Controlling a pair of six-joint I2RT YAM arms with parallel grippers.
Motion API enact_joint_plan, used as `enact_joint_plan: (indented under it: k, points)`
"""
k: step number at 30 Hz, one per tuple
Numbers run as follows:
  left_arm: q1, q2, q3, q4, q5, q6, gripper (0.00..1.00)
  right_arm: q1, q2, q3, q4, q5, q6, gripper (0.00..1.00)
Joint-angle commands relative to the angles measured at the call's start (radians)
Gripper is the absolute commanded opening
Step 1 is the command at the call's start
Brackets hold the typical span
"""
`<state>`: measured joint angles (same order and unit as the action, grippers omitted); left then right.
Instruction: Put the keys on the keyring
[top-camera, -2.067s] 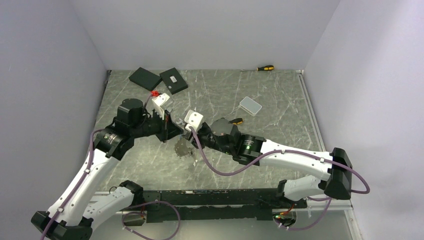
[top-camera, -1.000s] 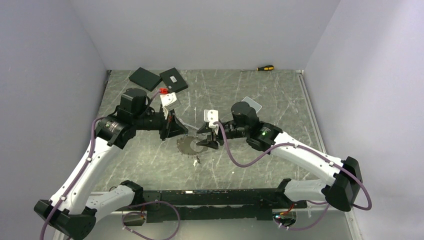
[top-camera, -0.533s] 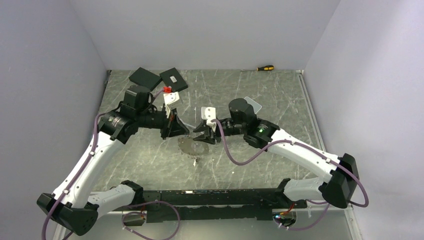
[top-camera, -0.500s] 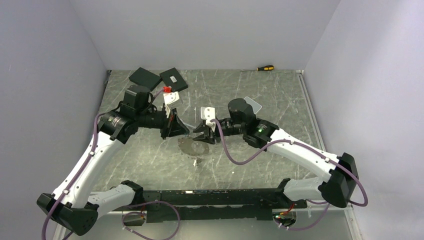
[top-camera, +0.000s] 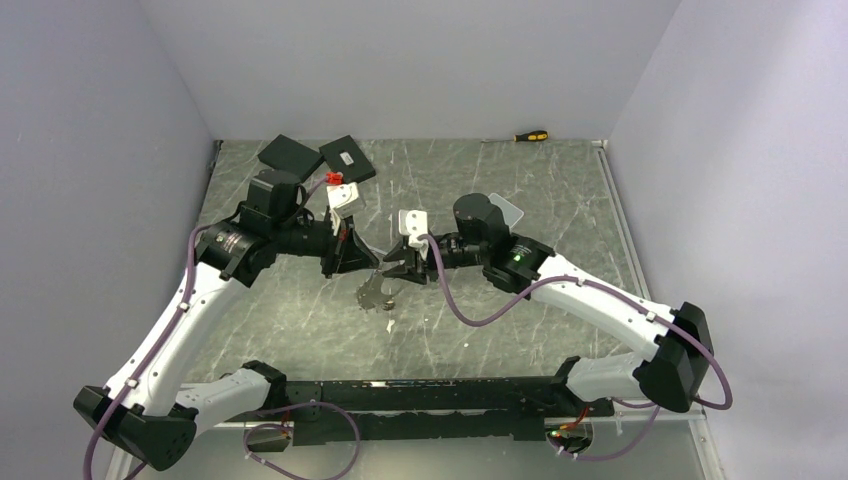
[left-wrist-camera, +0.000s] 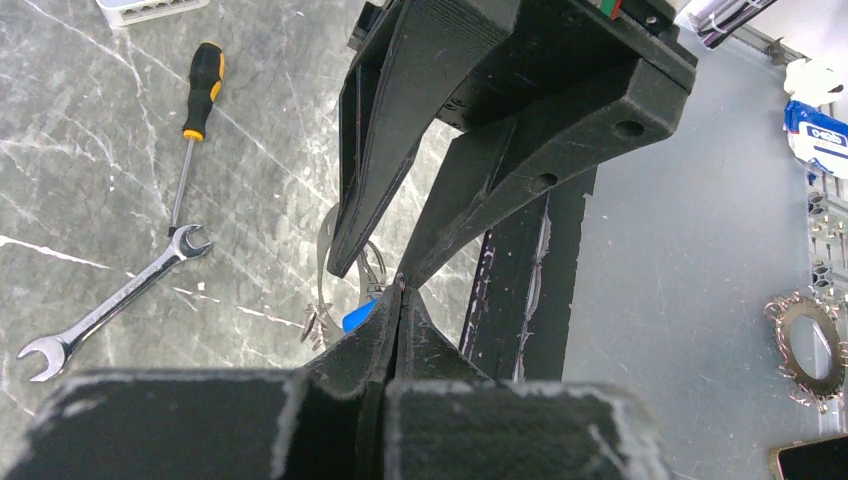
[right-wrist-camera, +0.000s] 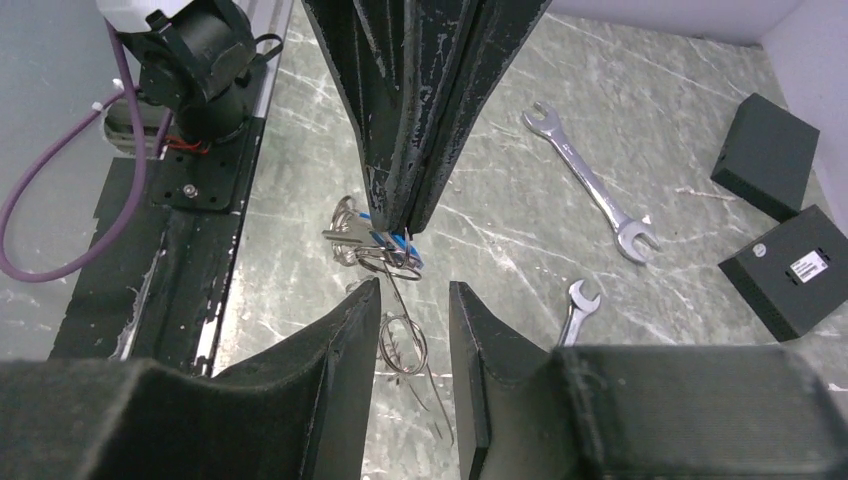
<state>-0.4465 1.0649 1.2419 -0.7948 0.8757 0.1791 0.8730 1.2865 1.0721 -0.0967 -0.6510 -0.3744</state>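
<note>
My left gripper (top-camera: 368, 262) is shut, and its tips (left-wrist-camera: 400, 292) pinch the thin grey wire keyring (top-camera: 372, 292), which hangs below them with a small bunch and a blue tag (right-wrist-camera: 385, 245). The right gripper (top-camera: 392, 270) faces it tip to tip and is open. Its fingers stand either side of the hanging wire (right-wrist-camera: 405, 345) without touching it. Two spanners lie flat on the table: a long silver spanner (right-wrist-camera: 590, 180) and a shorter one (right-wrist-camera: 575, 310). One spanner (left-wrist-camera: 110, 305) also shows in the left wrist view.
A yellow-and-black screwdriver (left-wrist-camera: 195, 120) lies beside the spanner, and another (top-camera: 530, 135) lies by the back wall. Two black boxes (top-camera: 290, 155) (top-camera: 347, 160) sit at the back left. A white box (top-camera: 508, 208) peeks out behind the right arm.
My right gripper has slid left toward the left gripper, and its jaws are still part open around the hanging wire. The keyring has swung more upright below the left tips.
</note>
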Motion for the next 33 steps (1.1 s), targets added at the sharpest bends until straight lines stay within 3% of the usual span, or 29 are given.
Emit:
enact_joint_plan:
  k: [1, 9, 14, 22, 28, 33]
  points:
    - [0.0, 0.001, 0.036, 0.026, 0.054, 0.033, 0.0, -0.003, -0.013, 0.048, 0.061, -0.005, 0.0, 0.35]
    - [0.0, 0.001, 0.031, 0.035, 0.057, 0.028, 0.0, -0.003, 0.004, 0.046, 0.074, -0.016, 0.012, 0.32]
    - [0.0, 0.004, 0.027, 0.044, 0.059, 0.019, 0.0, -0.003, 0.015, 0.047, 0.08, -0.018, 0.016, 0.24]
    - [0.0, 0.007, 0.023, 0.049, 0.059, 0.017, 0.0, -0.003, 0.015, 0.048, 0.083, -0.03, 0.021, 0.0]
    - [0.0, 0.007, 0.024, 0.046, 0.051, 0.02, 0.0, -0.003, -0.01, 0.025, 0.138, -0.054, 0.057, 0.0]
    - [0.0, -0.001, 0.027, 0.033, 0.04, 0.028, 0.0, -0.006, -0.03, -0.012, 0.205, 0.035, 0.142, 0.0]
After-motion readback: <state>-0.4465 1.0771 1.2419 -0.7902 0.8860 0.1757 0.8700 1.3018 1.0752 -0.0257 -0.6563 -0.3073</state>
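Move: The keyring already hangs from my left fingertips, its middle about 3 cm below and 1 cm to the right of them. From my half-open right hand that middle is roughly 1 cm to the left, 1 cm back and 3 cm lower. The left fingertips are some 2 cm to its left, 1 cm back and about 1 cm above, with the blue key roughly 3 cm left, 1 cm back and 3 cm below. I shut my right fingers fully beside the left fingertips, onto the top part of the hanging keyring, while that hand edges less than 1 cm to the left. Once they are closed I ease the right hand up slightly, about 1 cm above where it began. My left hand stays in place with its fingers shut, still pinching its part of the bunch. ##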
